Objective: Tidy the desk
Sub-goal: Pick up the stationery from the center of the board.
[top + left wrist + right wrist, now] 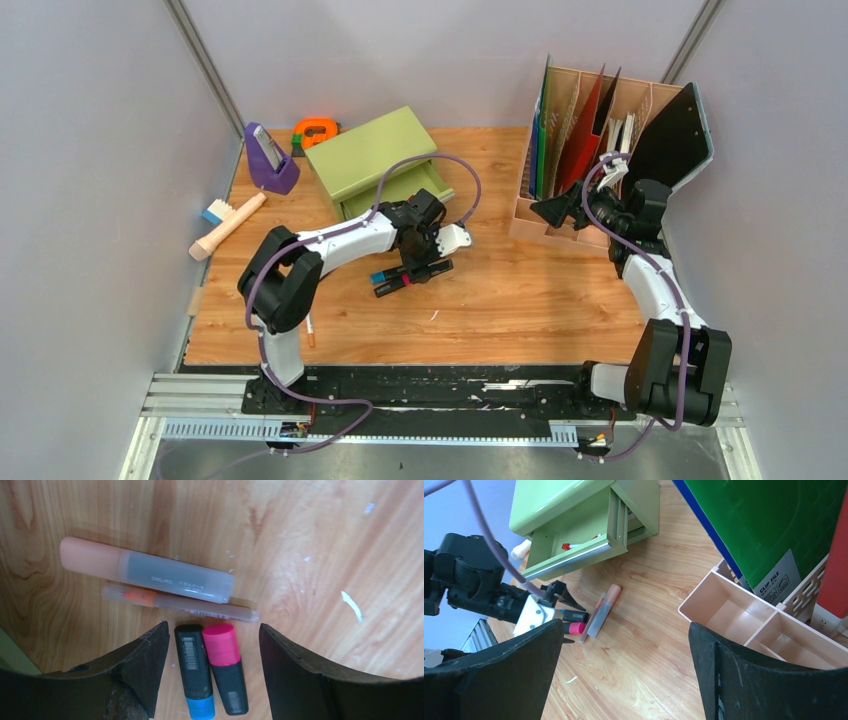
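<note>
On the wood-grain desk (520, 300), my left gripper (212, 627) is open and straddles two black highlighters lying side by side. One has a blue cap (195, 672), the other a pink cap (226, 665), and a gap shows between each jaw and them. Just beyond lie a thin orange-tipped pen (180, 602) and a translucent marker with a peach cap (150, 570). From above, the left gripper (425, 268) sits in front of the green drawer chest (370, 160). My right gripper (625, 625) is open and empty over the front compartments of the file organiser (560, 200).
The chest's drawer (574, 555) stands open with a red-capped pen inside. The beige organiser (744, 615) holds green and red folders. A purple stand (270, 160), an orange tape dispenser (317, 130), a wooden brush (228, 225) and a loose pen (312, 335) lie at the left.
</note>
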### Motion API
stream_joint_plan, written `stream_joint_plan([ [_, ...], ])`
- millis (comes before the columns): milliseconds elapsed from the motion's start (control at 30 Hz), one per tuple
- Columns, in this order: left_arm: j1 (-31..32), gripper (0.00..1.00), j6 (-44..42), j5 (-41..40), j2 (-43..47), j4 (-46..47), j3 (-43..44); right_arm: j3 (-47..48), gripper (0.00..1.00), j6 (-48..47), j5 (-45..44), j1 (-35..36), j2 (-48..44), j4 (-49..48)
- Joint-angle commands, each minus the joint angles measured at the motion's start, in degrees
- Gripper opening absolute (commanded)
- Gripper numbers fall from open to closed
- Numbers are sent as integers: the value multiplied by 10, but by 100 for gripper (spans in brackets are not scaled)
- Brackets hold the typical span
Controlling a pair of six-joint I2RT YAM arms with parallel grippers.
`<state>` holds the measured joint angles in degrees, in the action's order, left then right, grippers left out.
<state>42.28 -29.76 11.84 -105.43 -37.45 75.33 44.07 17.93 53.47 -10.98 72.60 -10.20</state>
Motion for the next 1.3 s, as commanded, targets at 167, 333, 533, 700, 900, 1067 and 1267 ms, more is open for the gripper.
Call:
stream_joint_plan([
  [167, 0, 74, 95, -82, -33, 57, 21, 0, 98, -2, 5, -3, -8, -25],
  [333, 0, 74, 111, -82, -51, 49, 34, -1, 98, -3, 4, -4, -10, -25],
  [533, 0, 74, 122, -57, -70, 37, 41, -1, 98, -2, 4, -4, -11, -25],
  [700, 0, 72, 124, -46, -76, 30, 40, -2, 98, -2, 4, -5, -13, -25],
  [900, 0, 65, 124, -18, -79, 23, 37, -3, 98, -1, 4, -6, -14, -26],
  [1067, 0, 55, 131, 11, -82, 20, 36, -3, 98, 0, 4, -7, -15, -26],
  [1267, 4, 46, 137, 29, -89, 15, 40, -4, 98, 0, 4, -8, -17, -26],
])
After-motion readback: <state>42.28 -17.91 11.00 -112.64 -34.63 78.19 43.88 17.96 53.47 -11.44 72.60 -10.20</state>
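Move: The pen lies about 2 cm ahead and 2 cm to the right of the left hand, some 4 cm below it. At the same depth, the highlighter beside the pen is about 4 cm ahead and 4 cm right of the hand. The blue-capped marker is roughly 4 cm left and 1 cm ahead, the pink-capped marker 3 cm left and 1 cm back. From the right hand, the pen is some 25 cm left, 5 cm back and 20 cm below. Over the pen and the near end of the highlighter the left hand sinks about 3 cm, first easing some 2.5 cm forward while turning about 10 degrees counter-clockwise, then drawing back most of that and drifting slightly right. Near the table the open fingers close by about a third, straddling the pen's near half, the rear finger coming against the highlighter's near end. ##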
